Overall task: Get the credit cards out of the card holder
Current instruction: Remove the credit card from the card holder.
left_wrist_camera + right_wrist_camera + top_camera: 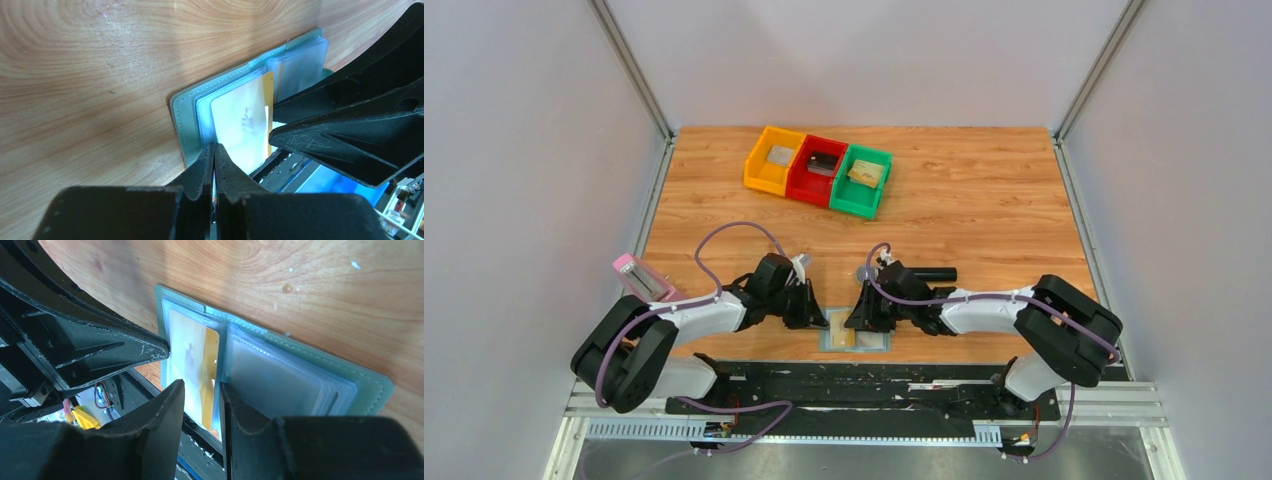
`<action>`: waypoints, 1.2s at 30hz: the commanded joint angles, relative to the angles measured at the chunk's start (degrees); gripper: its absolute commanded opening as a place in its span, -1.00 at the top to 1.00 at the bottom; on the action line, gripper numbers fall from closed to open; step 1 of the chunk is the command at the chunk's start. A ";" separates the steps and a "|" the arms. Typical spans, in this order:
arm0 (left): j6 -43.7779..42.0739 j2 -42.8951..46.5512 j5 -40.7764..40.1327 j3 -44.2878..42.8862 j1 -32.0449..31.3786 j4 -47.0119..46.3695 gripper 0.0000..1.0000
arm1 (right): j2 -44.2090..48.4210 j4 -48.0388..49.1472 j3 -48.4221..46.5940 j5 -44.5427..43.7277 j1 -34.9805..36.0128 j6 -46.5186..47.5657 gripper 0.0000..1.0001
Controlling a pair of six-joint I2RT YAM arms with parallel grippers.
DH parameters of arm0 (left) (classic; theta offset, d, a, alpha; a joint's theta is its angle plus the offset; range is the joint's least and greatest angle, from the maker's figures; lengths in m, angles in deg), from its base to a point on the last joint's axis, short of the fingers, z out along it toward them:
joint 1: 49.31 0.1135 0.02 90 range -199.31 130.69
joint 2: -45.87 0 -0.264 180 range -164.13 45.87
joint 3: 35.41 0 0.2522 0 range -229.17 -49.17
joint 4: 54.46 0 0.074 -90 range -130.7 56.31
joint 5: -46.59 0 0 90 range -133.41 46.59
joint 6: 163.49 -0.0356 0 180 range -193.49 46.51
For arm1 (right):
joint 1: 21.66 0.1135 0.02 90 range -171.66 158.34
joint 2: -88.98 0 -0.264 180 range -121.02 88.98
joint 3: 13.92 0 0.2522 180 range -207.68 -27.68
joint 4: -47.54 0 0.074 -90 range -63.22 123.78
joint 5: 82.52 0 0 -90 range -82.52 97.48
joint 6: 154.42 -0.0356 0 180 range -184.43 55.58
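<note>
The card holder (872,341) lies open at the table's near edge, pale blue-green with clear sleeves (285,375). A gold-yellow credit card (210,357) sits in a sleeve of one panel, glare washing out most of its face (240,125). My left gripper (214,146) is shut at the left edge of that panel (182,115), with a thin pale sliver of sleeve between its pads. My right gripper (201,385) hovers over the holder's centre crease with its jaws apart, the gold card showing in the gap beyond them. Both grippers (819,318) (856,318) meet over the holder.
Yellow (774,160), red (817,170) and green (862,180) bins stand in a row at the back, each with a card inside. A black cylinder (934,272) lies behind the right gripper. A pink object (639,277) sits at the left edge. A black rail (874,385) borders the near edge.
</note>
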 commanded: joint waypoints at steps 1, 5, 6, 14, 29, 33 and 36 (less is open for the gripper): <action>-0.72 -0.64 -2.57 1.34 -0.17 1.42 0.86 | 1.21 -5.64 -1.63 -4.55 0.30 0.04 0.33; -0.72 -0.90 -2.69 1.09 -0.20 1.60 0.86 | 0.25 -5.03 -1.96 -4.00 0.31 0.41 0.34; -0.70 -1.07 -2.70 1.03 -0.16 1.63 0.86 | 0.15 -4.28 -1.82 -3.68 0.31 0.55 0.34; -0.64 -0.96 -2.51 0.97 -0.21 1.68 0.86 | -0.61 -0.24 -0.78 -2.51 0.32 1.13 0.38; -0.73 -1.22 -2.67 0.98 -0.20 1.83 0.87 | 0.83 0.13 0.78 -4.14 0.18 1.64 1.00; -1.16 -1.44 -3.13 0.69 -0.20 2.58 0.87 | 3.89 -0.73 2.55 -4.82 -0.44 1.73 1.00; -1.34 -1.72 -3.25 0.26 -0.24 2.93 0.87 | 6.27 -1.86 3.54 -5.48 -0.70 1.98 1.00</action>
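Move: The credit card lies in the left page of the open card holder, its middle about 2 cm to the right hand's left, 1 cm back and 1 cm below, with the yellow edge between the open fingers. The holder's middle is 1 cm to that hand's right and 1 cm back; the microphone's middle is some 11 cm ahead and 12 cm to the right. From the left hand the card is about 3 cm right, 1 cm back and 1 cm below. The card's yellow right-hand edge is pinched by the right fingers: the hand hovers almost still around it, dips about half a centimetre as the fingers shut fully, then draws right by some 1 cm while rising slightly, pulling the card out of its pocket. The left hand stays put, its closed fingertips still on the holder's left page. ##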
